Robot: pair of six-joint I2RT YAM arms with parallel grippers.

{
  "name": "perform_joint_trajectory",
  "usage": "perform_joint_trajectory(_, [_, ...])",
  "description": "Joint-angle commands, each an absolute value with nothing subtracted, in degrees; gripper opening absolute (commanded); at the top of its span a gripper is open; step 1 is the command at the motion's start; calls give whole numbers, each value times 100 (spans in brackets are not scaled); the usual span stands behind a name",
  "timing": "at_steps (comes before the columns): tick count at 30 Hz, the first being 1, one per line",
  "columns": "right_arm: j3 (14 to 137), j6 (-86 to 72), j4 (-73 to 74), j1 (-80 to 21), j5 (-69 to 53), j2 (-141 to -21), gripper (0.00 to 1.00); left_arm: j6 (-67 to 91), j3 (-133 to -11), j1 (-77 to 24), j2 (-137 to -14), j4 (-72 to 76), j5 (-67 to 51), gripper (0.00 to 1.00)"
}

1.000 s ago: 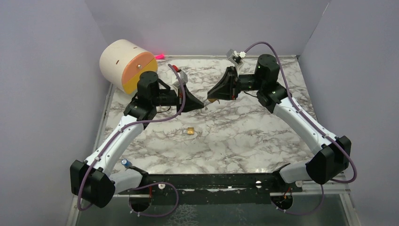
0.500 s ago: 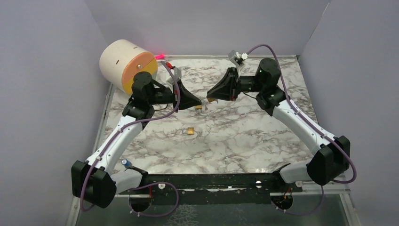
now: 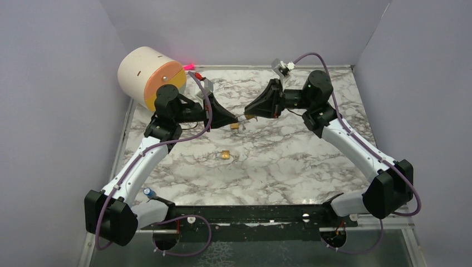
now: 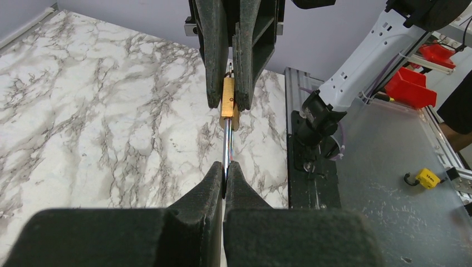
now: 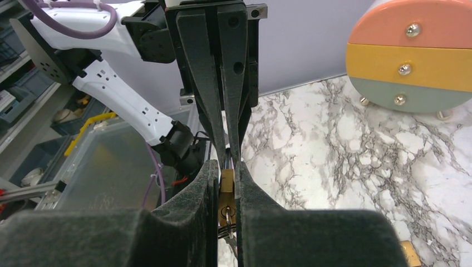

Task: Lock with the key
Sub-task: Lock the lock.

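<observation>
A small brass padlock is clamped by its body in my right gripper, held above the marble table near its back middle. Its keyhole faces the right wrist camera, and a silver key with dark rings sticks out of it. From the other side my left gripper is shut on the shiny steel shackle, which runs straight to the padlock. In the top view, the left gripper and the right gripper meet tip to tip.
A round drawer unit with peach, yellow and grey fronts stands at the back left corner. A small brass piece lies on the marble in front of the grippers, and another brass bit shows just under the left fingertips. Grey walls enclose three sides.
Over the last second the left arm swung its elbow leftward and its gripper shifted slightly back, uncovering the brass bit below. The right gripper barely moved. Both grips are unchanged.
</observation>
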State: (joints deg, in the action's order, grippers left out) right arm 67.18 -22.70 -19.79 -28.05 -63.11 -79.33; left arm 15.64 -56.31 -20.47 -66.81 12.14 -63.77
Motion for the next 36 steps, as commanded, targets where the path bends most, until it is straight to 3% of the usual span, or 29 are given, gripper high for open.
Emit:
perform_joint_trajectory(1, [6601,-2347,-2052,-2867,-6334,-8048,1,1480,-5680,-2013,-6511,1600,-6180,0])
perform_joint_trajectory(6, [6639,-2331,-2007,-2866,-6224,-8059,1,1442,-5637,-1967,-6491,1596,-6136,0])
perform_joint_trajectory(9, [6694,-2248,-1912,-2861,-6087,-8015,15,1369,-5586,-1918,-6480,1538,-5981,0])
perform_joint_trajectory(11, [6693,-2191,-1890,-2852,-5778,-7903,19,1312,-5524,-1832,-6469,1503,-5764,0])
perform_joint_trajectory(13, [6681,-2083,-1802,-2820,-5359,-7773,32,1323,-5467,-1715,-6477,1518,-5644,0])
perform_joint_trajectory(20, [6414,-2390,-2204,-2399,-4984,-7455,60,1323,-5376,-1631,-6527,1558,-5538,0])
perform_joint_trajectory(36, [5488,-3282,-4059,-1976,-5833,-7637,62,1460,-5344,-1573,-6912,1694,-6307,0])
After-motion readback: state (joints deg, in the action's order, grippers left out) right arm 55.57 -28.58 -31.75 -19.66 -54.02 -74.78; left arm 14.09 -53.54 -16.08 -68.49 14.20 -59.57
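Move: The lock is held by both hands: its body sits between the right fingertips, about 1 cm left of that hand's point, and lies some 4 cm to the right and 1 cm ahead of the left fingers, which pinch the shackle. On the table, roughly 28 cm below both hands, the far padlock lies about 15 cm ahead and 5 cm left of the right hand; the near padlock is about 4 cm ahead of that hand and 9 cm left. The right fingers open wide and let go of the lock body as the hand goes forward, then the hand draws off to the right, ending about 5 cm forward and 5 cm right of its start and a little lower, turned some 15 to 20 degrees clockwise. The left hand keeps its pinch on the shackle and carries the lock about 4 cm forward, with a smaller drift left and, late on, down, turning about 10 degrees counter-clockwise. ##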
